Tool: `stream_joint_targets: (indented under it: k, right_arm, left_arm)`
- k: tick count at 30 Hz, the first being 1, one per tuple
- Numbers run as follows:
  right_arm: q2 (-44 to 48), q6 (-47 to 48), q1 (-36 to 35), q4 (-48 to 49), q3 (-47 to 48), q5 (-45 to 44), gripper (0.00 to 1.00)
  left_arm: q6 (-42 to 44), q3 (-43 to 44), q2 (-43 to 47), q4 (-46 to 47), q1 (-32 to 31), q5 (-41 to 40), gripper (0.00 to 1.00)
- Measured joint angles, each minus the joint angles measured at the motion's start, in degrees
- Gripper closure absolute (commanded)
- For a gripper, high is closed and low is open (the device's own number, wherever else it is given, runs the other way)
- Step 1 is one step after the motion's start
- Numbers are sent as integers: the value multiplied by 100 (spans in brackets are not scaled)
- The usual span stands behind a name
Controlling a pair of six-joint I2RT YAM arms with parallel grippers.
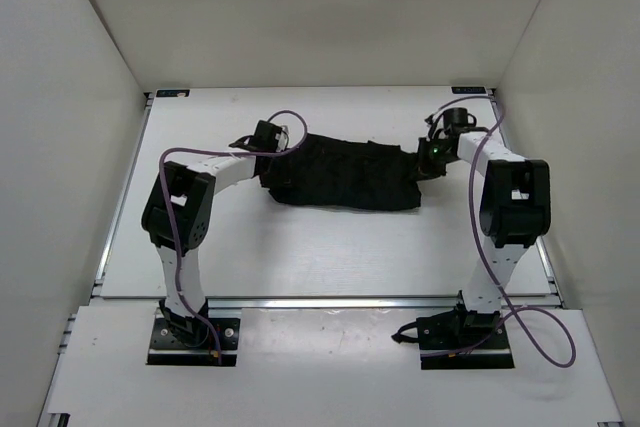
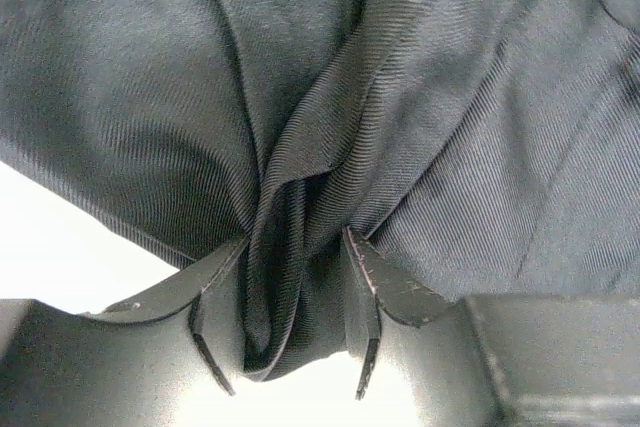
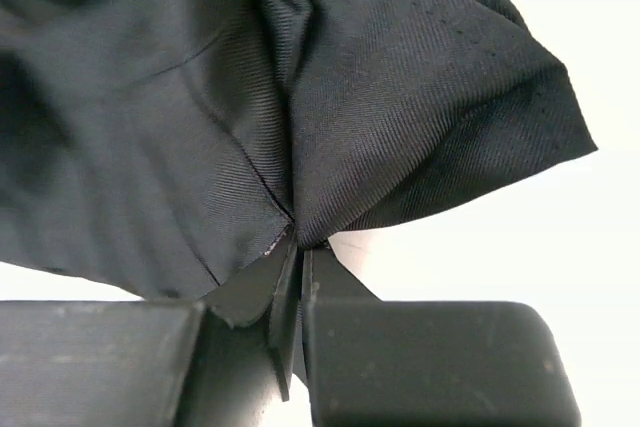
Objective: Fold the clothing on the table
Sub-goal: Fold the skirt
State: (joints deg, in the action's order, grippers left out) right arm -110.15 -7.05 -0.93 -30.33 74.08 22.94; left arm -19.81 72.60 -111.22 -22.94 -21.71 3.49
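Observation:
The clothing (image 1: 340, 177) is a black pleated garment lying stretched left to right across the far middle of the white table (image 1: 300, 247). At its left end, my left gripper (image 1: 268, 142) has its jaws closed round a bunched fold of the fabric. In the left wrist view that fold of the clothing (image 2: 450, 97) fills the gap between the fingers of the left gripper (image 2: 296, 237). My right gripper (image 1: 425, 159) is at the right end. In the right wrist view the right gripper (image 3: 300, 245) is shut tight on a corner of the clothing (image 3: 400, 117).
White enclosure walls (image 1: 70, 97) stand on the left, back and right of the table. Thin metal rails (image 1: 300, 300) run along the table's edges. Both arm bases sit at the near edge, with purple cables (image 1: 540, 332) looping beside the right one.

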Motion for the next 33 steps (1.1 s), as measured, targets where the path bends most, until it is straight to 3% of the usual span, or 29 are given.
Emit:
stream_joint_targets:
  k: [6, 12, 20, 33]
  right_arm:
    - [273, -101, 35, -501, 1224, 131, 100]
    - [481, -520, -1049, -444, 2194, 240, 100]
    - [-181, -1119, -2297, -391, 2614, 535, 100]
    - [-680, -1738, -2682, 96, 2033, 911, 99]
  left_arm:
    - [-208, 251, -271, 240, -439, 520, 53]
    - [-358, 588, -597, 468, -750, 1071, 53]
    - [-590, 706, -769, 660, -791, 1622, 53]
    - [-1187, -326, -542, 1880, -201, 2712, 50]
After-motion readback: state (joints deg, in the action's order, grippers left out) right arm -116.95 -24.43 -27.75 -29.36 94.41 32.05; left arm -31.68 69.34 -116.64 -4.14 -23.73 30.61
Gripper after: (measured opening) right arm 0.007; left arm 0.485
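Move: Both hands already hold the skirt, which lies as a wide strip between them. From the right hand, the skirt's left end is about 46 cm to the left and roughly 2 cm back; its middle is some 25 cm left and about level. The near right corner lies about 10 cm back, straight behind the right hand. From the left hand, the skirt's middle is about 23 cm right and about level. The cloth lies 1 to 3 cm below both hands. Up and over in an arc to the left, the right hand swings its pinched end of the skirt, climbing some 17 cm, reaching forward a little and back again, then sinking to end about 24 cm left and still raised, turned slightly counter-clockwise. Meanwhile the left hand keeps its hold and draws its end about 12 cm right, then eases back slightly, its fingers tilting to point more rightward. ##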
